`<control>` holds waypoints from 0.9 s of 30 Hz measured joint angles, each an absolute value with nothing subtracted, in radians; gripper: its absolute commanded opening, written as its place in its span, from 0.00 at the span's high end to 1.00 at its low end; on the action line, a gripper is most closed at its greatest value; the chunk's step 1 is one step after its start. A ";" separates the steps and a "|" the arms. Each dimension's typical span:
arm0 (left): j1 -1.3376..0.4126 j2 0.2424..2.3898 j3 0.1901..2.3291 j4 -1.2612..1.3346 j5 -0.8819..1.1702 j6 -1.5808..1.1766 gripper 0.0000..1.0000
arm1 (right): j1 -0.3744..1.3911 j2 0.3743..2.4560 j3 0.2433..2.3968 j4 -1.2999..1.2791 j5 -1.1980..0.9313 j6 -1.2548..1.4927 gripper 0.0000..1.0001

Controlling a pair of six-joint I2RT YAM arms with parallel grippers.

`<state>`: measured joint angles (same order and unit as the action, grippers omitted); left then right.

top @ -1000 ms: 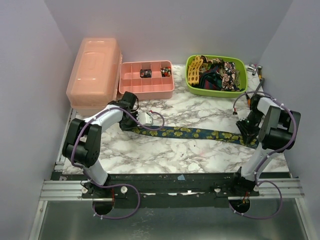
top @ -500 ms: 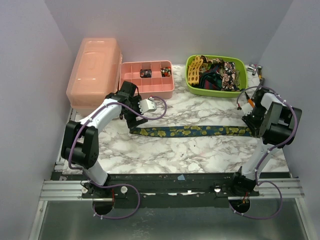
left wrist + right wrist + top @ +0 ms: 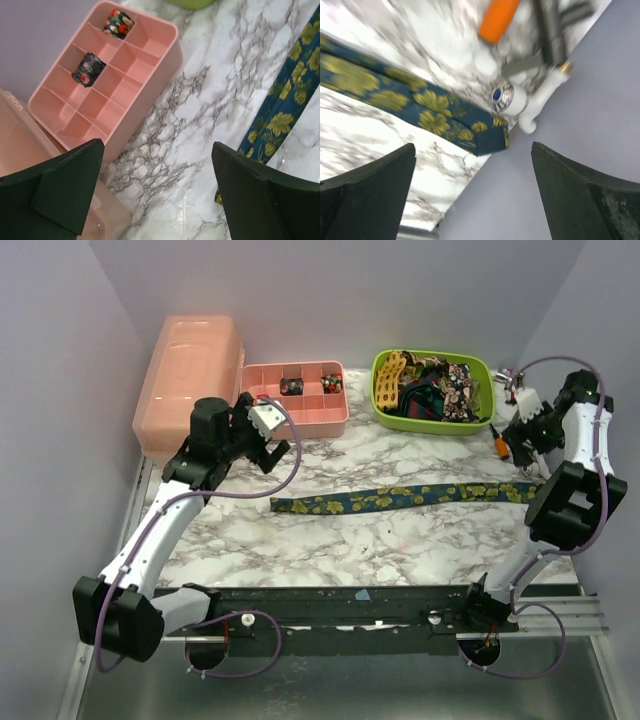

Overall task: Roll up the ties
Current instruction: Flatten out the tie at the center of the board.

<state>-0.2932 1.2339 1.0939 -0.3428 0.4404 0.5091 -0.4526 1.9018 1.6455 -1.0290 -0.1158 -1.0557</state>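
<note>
One tie (image 3: 400,499), dark navy with yellow-green flowers, lies flat and stretched out across the marble table, and nothing holds it. My left gripper (image 3: 268,452) hangs open above the table beside the pink divided tray (image 3: 270,420), left of the tie's left end (image 3: 287,100). Its fingers (image 3: 55,192) have only marble between them. My right gripper (image 3: 520,448) stands open over the table's right edge, past the tie's folded right end (image 3: 490,140). More ties (image 3: 435,385) are heaped in the green basket (image 3: 381,400). Two rolled ties (image 3: 89,69) sit in tray compartments.
A pink lidded box (image 3: 190,380) stands at the back left, against the tray. Small tools lie by the right wall, among them one with an orange handle (image 3: 499,17) and a white part (image 3: 520,100). Lilac walls close in the left, back and right sides.
Both grippers have opened and let go of the tie's ends, then lifted away: the left back toward the pink tray, the right back toward the right wall. The tie now lies straight.
</note>
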 measured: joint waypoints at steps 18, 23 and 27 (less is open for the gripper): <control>-0.228 1.257 1.100 -0.424 0.631 0.302 0.02 | 0.318 1.708 1.261 -0.947 -0.545 -0.949 0.00; -0.168 1.261 1.100 -0.441 0.662 0.239 0.02 | 0.439 1.733 1.209 -0.844 -0.455 -0.951 0.00; -0.166 1.261 1.097 -0.454 0.668 0.232 0.02 | 0.451 1.793 1.208 -0.730 -0.385 -0.952 0.00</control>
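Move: From the right hand, just off the tie's right end, the middle of the long, flat tie lies about 33 cm to the left, 5 cm back and 10 cm below. The green bin is some 26 cm left and 30 cm ahead, and the orange handle about 8 cm left and 13 cm ahead. For the left hand, the tie's middle is roughly 33 cm right, 4 cm back and 21 cm down. Leftward in a quick arc, the right hand rises about 11 cm, sweeps some 38 cm along the tie, swinging back as it sinks, then eases a little forward and down over the tie's middle stretch. It turns about 50 degrees counter-clockwise, fingers staying wide open astride the tie, with no touch visible. The left hand hovers open, bobs up, then settles slightly back and down, its fingers tipping downward. ##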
